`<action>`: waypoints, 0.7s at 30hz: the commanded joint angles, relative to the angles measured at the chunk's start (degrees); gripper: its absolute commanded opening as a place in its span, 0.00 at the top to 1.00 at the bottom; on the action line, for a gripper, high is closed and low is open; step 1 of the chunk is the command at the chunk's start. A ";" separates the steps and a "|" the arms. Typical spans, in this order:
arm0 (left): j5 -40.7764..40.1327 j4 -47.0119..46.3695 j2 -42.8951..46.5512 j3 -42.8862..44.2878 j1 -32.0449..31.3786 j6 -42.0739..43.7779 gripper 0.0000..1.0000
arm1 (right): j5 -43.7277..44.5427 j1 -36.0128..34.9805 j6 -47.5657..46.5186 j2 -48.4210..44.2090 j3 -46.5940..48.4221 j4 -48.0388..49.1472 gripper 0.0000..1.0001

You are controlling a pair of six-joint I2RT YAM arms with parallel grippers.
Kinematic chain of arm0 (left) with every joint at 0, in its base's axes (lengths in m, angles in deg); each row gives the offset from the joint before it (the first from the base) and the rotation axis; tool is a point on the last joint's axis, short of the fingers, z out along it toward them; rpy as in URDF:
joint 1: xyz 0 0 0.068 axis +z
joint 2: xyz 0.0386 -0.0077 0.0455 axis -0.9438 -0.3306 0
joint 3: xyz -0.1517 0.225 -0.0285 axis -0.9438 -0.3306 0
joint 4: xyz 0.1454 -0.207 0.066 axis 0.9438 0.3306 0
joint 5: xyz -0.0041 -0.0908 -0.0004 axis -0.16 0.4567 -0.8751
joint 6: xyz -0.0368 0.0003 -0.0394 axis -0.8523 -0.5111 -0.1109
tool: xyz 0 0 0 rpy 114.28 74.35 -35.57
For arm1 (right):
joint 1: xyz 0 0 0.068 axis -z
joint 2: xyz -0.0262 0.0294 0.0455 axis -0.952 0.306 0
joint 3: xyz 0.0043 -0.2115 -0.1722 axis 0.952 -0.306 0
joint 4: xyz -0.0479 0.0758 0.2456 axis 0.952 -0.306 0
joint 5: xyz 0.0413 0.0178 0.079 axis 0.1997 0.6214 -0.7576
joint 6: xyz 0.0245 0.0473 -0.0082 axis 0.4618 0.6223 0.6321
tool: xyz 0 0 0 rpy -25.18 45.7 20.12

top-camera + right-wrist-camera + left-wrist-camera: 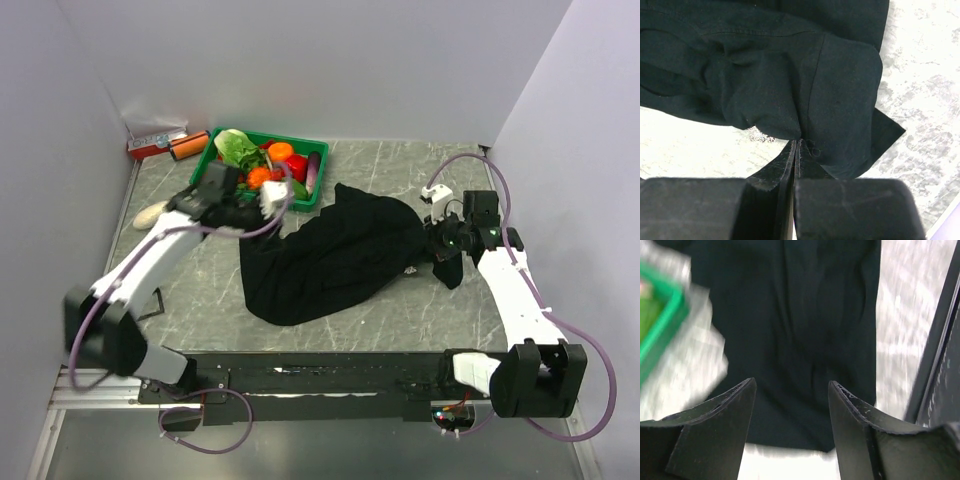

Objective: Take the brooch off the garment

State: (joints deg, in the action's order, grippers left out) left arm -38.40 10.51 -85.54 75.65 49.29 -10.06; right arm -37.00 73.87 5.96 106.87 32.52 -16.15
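Note:
The garment (335,255) is a black shirt lying crumpled in the middle of the marble table. My right gripper (438,248) is at the shirt's right edge. In the right wrist view it (798,142) is shut on a gathered fold of the garment (790,75). The brooch (759,134) shows as a tiny sparkly bluish-white speck under the fabric's lower edge, just left of the fingertips. My left gripper (268,205) hovers between the green tray and the shirt's upper left part. In the blurred left wrist view it (792,383) is open above the garment (800,330), holding nothing.
A green tray (225,140) of vegetables stands at the back, its rim (662,325) close to my left gripper. A red and orange item (160,148) lies in the back left corner and a pale oval object (150,214) by the left wall. A black rail (330,370) runs along the near edge.

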 commanded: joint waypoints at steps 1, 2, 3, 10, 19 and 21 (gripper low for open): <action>5.51 -14.92 -10.30 6.73 -8.01 -10.83 0.35 | -0.02 -0.29 -1.00 -2.95 0.26 2.86 1.00; 5.94 -15.89 -14.67 8.06 -9.34 -11.46 0.35 | 0.07 -0.29 -1.00 -3.83 0.08 2.95 1.00; 5.95 -16.86 -16.98 9.47 -10.48 -11.98 0.36 | 0.15 -0.29 -0.82 -4.44 -0.01 2.78 1.00; 3.14 -19.42 -31.40 18.87 -15.59 -14.45 0.36 | -0.99 -0.20 1.55 -7.97 0.61 1.46 1.00; 2.87 -19.50 -28.08 13.63 -14.98 -14.62 0.36 | -1.60 -0.29 -0.21 -0.51 2.45 3.65 1.00; 3.40 -21.52 -27.81 12.74 -14.98 -15.94 0.36 | -2.82 -0.37 0.05 3.01 6.12 3.74 1.00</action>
State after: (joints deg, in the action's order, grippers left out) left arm -36.94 -7.37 -117.36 90.53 34.34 -24.02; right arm -38.05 73.85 6.24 105.14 32.76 -15.72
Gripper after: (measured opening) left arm 0.637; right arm 0.006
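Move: The brooch hangs at the garment's near edge, roughly 31 cm to the left gripper's right, 2 cm back and about 8 cm lower. The garment's middle is some 13 cm right of that gripper, about level ahead and 9 cm below; the green tray's middle is about 17 cm ahead, 3 cm left and 7 cm below. From the right gripper, the brooch is about 3 cm back, 4 cm left and 3 cm below. Bring the open left gripper about 15 cm to the right and some 8 cm down over the spread garment towards the brooch, easing a little forward and stopping just above the cloth. Keep the right fingers shut on the garment beside the brooch; raise them about 3 cm, then lower them most of the way back. ##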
